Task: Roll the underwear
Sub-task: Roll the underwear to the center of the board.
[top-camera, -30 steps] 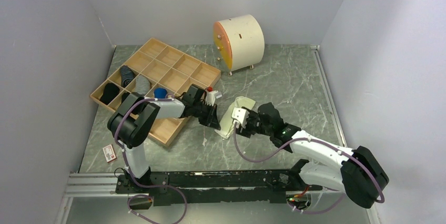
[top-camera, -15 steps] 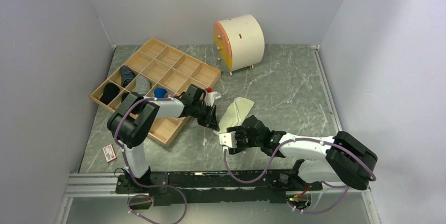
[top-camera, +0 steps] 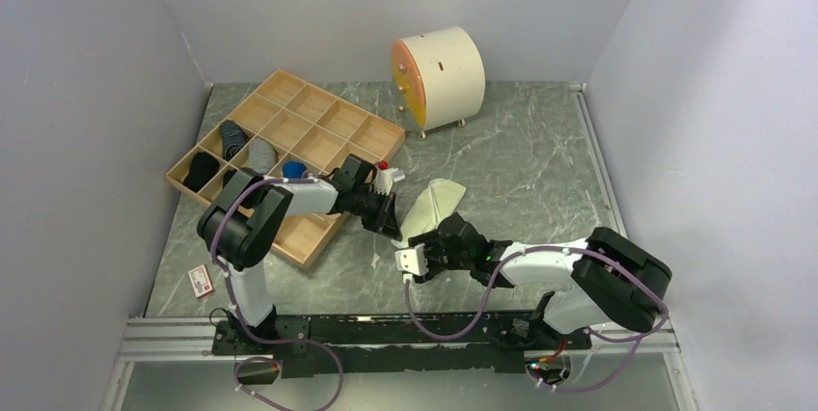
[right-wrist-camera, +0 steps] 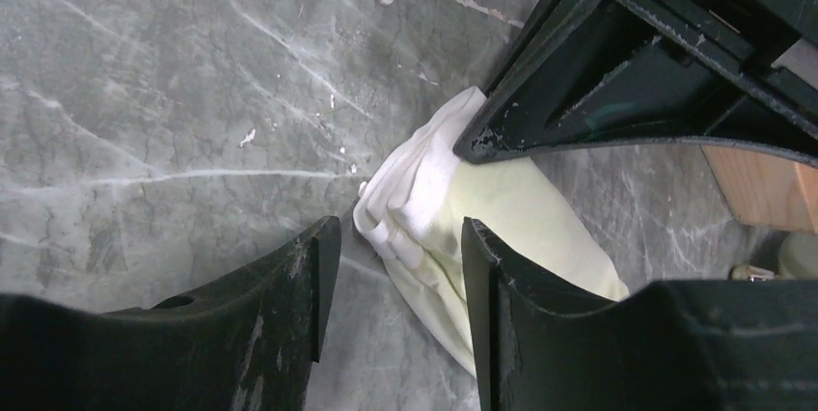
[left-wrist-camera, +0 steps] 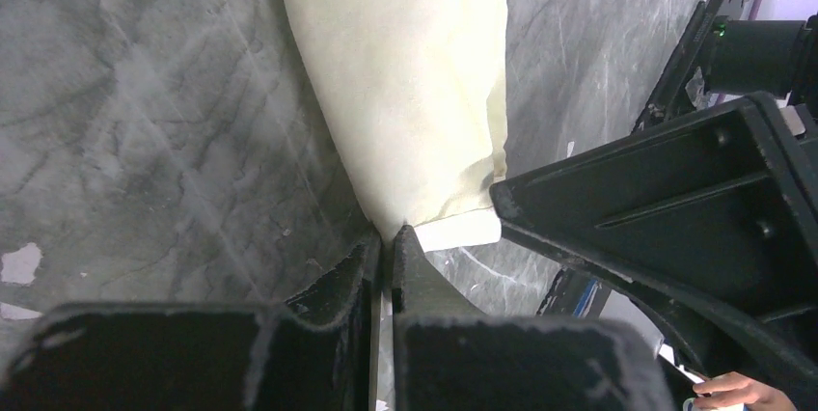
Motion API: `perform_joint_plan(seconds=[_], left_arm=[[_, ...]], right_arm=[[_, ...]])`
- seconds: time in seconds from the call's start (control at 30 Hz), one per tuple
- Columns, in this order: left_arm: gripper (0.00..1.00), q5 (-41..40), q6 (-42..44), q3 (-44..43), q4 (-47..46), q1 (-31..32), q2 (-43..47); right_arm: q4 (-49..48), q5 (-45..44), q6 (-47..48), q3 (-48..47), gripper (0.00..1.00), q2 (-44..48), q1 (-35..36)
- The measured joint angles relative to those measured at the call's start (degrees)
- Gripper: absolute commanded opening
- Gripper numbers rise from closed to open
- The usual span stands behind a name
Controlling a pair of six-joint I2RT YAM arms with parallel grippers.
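Note:
The underwear [top-camera: 434,203] is a pale cream cloth folded into a long strip, lying on the marble table just right of the wooden tray. My left gripper [top-camera: 391,223] is shut, pinching the strip's near corner [left-wrist-camera: 395,228]. In the left wrist view the underwear [left-wrist-camera: 405,73] stretches away from the closed tips. My right gripper [top-camera: 422,257] is low at the strip's near end and open. In the right wrist view the bunched white end of the underwear [right-wrist-camera: 415,208] lies between the spread jaws of my right gripper [right-wrist-camera: 400,237]. The left fingers [right-wrist-camera: 598,83] press on the cloth just beyond.
A wooden compartment tray [top-camera: 313,102] at the left holds several rolled dark garments [top-camera: 231,136]. A round cream cabinet with an orange face [top-camera: 439,78] stands at the back. A small card [top-camera: 201,281] lies near the left arm's base.
My right arm drew back toward the near edge and leftward, from on top of the underwear to its near end. The strip now lies flatter. The left gripper has stayed put.

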State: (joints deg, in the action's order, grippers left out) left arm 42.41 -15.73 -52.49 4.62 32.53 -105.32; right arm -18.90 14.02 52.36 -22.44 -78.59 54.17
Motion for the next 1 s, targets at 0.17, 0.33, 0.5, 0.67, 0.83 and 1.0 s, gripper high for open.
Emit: perform_joint_plan(seconds=[0.17, 0.33, 0.5, 0.67, 0.83, 1.0], left_arm=[[0.05, 0.52, -0.02, -0.04, -0.02, -0.22, -0.22], [0.05, 0.83, -0.02, -0.04, 0.00, -0.37, -0.28], [0.05, 0.83, -0.04, -0.04, 0.04, -0.48, -0.28], [0.05, 0.85, -0.04, -0.04, 0.13, -0.50, -0.28], [0.05, 0.87, -0.07, -0.04, 0.13, -0.50, -0.28], [0.05, 0.90, -0.09, -0.02, 0.13, -0.50, -0.28]], right_arm=[[-1.86, -0.31, 0.72, -0.02, 0.47, -1.33, 1.03], [-1.70, -0.52, 1.25, -0.02, 0.41, -1.49, 1.75], [-2.21, -2.05, 1.60, -0.02, 0.35, -2.10, 2.56], [-2.97, -4.09, 1.73, -0.02, 0.31, -2.84, 2.78], [-3.80, -5.44, 1.70, -0.02, 0.27, -3.43, 2.84], [-4.07, -5.49, 1.60, -0.04, 0.10, -4.00, 2.91]])
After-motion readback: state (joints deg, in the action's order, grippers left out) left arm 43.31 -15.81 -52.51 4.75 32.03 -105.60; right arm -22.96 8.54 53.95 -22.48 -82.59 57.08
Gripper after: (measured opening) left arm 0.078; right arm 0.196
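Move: The underwear lies as a narrow folded strip running forward and to the right. The white waistband at its near end sits just ahead of the open right hand, about 1 cm forward, 1 cm left and 1 cm down. The left hand already holds this end's left corner; the waistband's middle lies about 2 cm back, 2 cm right and 1 cm below it. The wooden tray's middle is some 17 cm ahead and 23 cm left of the left hand. The underwear's bunched waistband end is taken between the right hand's fingers, which close from half open to about a fifth as the hand sinks roughly 1 cm beside it, easing slightly left and back, then forward again, and tipping up a few degrees. The left fingers stay put, keeping their pinch on the neighbouring corner. ##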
